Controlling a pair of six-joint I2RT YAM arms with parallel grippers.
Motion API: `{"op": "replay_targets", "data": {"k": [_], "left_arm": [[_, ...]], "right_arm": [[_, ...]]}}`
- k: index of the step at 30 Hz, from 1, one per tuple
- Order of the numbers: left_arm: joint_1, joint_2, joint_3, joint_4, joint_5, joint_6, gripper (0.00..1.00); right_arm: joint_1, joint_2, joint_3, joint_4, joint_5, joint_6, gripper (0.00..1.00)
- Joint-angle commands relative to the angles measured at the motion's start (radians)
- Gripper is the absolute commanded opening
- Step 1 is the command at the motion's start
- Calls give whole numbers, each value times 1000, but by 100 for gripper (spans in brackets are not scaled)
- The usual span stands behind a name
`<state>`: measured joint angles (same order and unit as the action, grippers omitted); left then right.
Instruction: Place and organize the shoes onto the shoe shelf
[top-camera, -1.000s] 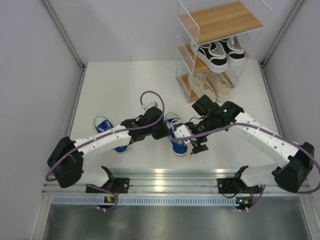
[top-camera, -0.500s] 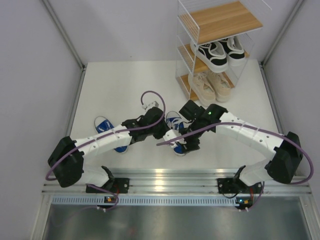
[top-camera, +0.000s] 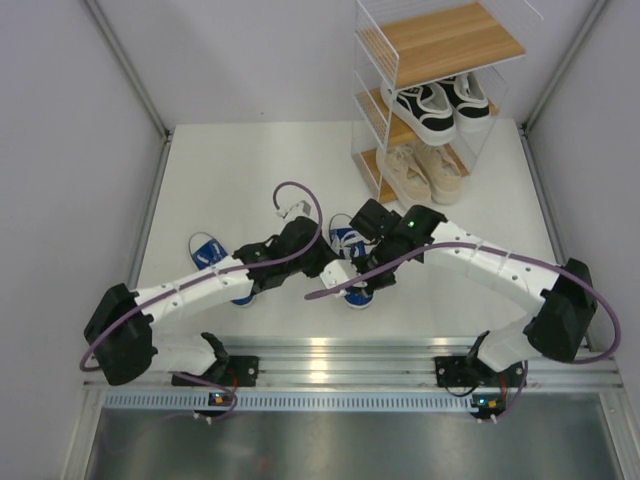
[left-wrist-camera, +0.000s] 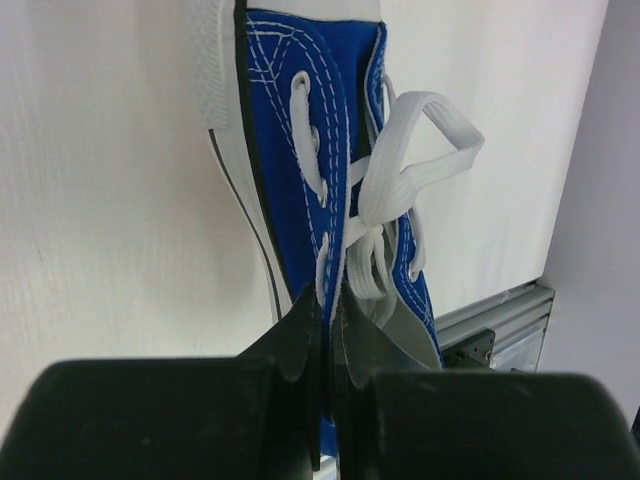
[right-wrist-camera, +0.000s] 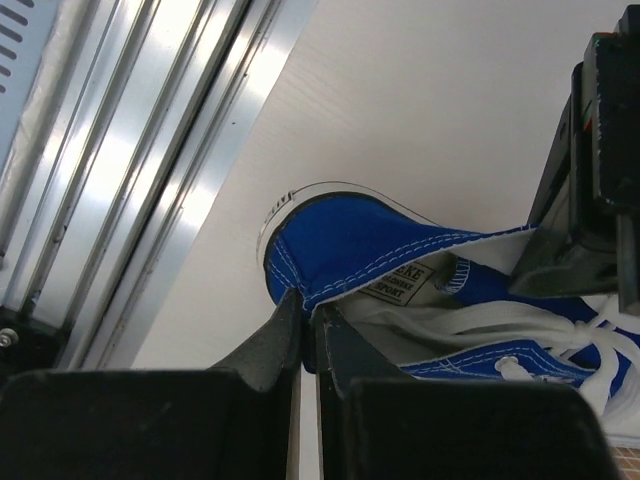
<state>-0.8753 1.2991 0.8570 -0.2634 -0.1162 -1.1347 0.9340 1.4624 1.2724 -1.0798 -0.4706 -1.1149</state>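
Note:
One blue shoe with white laces is up in the air above the white table, held between both arms. My left gripper is shut on its canvas edge beside the lace eyelets. My right gripper is shut on the collar rim of the same blue shoe near the heel. A second blue shoe lies to the left, partly under the left arm. The shoe shelf stands at the back right, with a black pair on its middle tier and a beige pair on the bottom tier. Its top tier is bare wood.
A metal rail runs along the near table edge by the arm bases. Grey walls close in the left and right sides. A purple cable loops above the left wrist. The left gripper's body shows close by in the right wrist view.
The right arm swung left onto the blue shoe and its jaws closed on the collar. The left arm kept its grip and shifted slightly.

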Motion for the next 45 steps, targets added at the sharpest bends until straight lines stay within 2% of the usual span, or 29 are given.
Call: {"op": "replay_targets", "data": {"k": [1,2,4,5,9,15,24,30,37,40,45], "left_arm": [[13,-115,-30,136,-36,3,4],[18,-133,-67,150,-36,9,18],[33,-193,-122,194,-23,32,39],[44,-213,-136,203,-22,41,55],[65,-328,-185,207,-34,97,80],[97,-425,-213,165,-45,173,84],[119,-452,-245,162,-17,216,85],[124,-443,-251,168,-4,223,85],[131,-434,-233,164,13,240,85],[133,-431,-231,167,23,243,85],[134,-432,-249,194,38,234,85]], "right_arm": [[9,-66,50,-97,36,-83,0],[6,-89,50,-121,39,-95,0],[-12,-126,51,-146,41,-124,0],[-18,-137,50,-163,40,-131,0],[-84,-189,41,-180,43,-152,0],[-164,-269,16,-200,40,-168,0],[-317,-393,41,-262,44,-186,0],[-438,-438,234,-337,-43,-200,0],[-549,-441,496,-385,-37,-235,0],[-570,-409,622,-414,10,-255,0],[-572,-372,769,-416,174,-313,0]]}}
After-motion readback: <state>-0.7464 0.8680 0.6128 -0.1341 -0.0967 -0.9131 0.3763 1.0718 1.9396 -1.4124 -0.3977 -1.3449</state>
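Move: The blue shoe is held between both hands, its middle about 4 cm to the right of the left hand and 2 cm below it. The shelf's empty top board lies roughly 40 cm ahead of the right hand, 15 to its right and 28 higher; black shoes fill the middle board, about 37 ahead, 16 right, 13 above, and beige ones the bottom board, some 33 ahead, 15 right, 7 below. The blue shoe stays pinched near its heel by the right hand while the left fingers open wide, let go and back off about 7 cm to the left and some 5 up. The right hand carries it rightward and gently up, then climbs steeply, about 29 cm in all, easing slightly forward towards the shelf, its fingers swinging from downward to forward by some 45 degrees as it turns clockwise. ##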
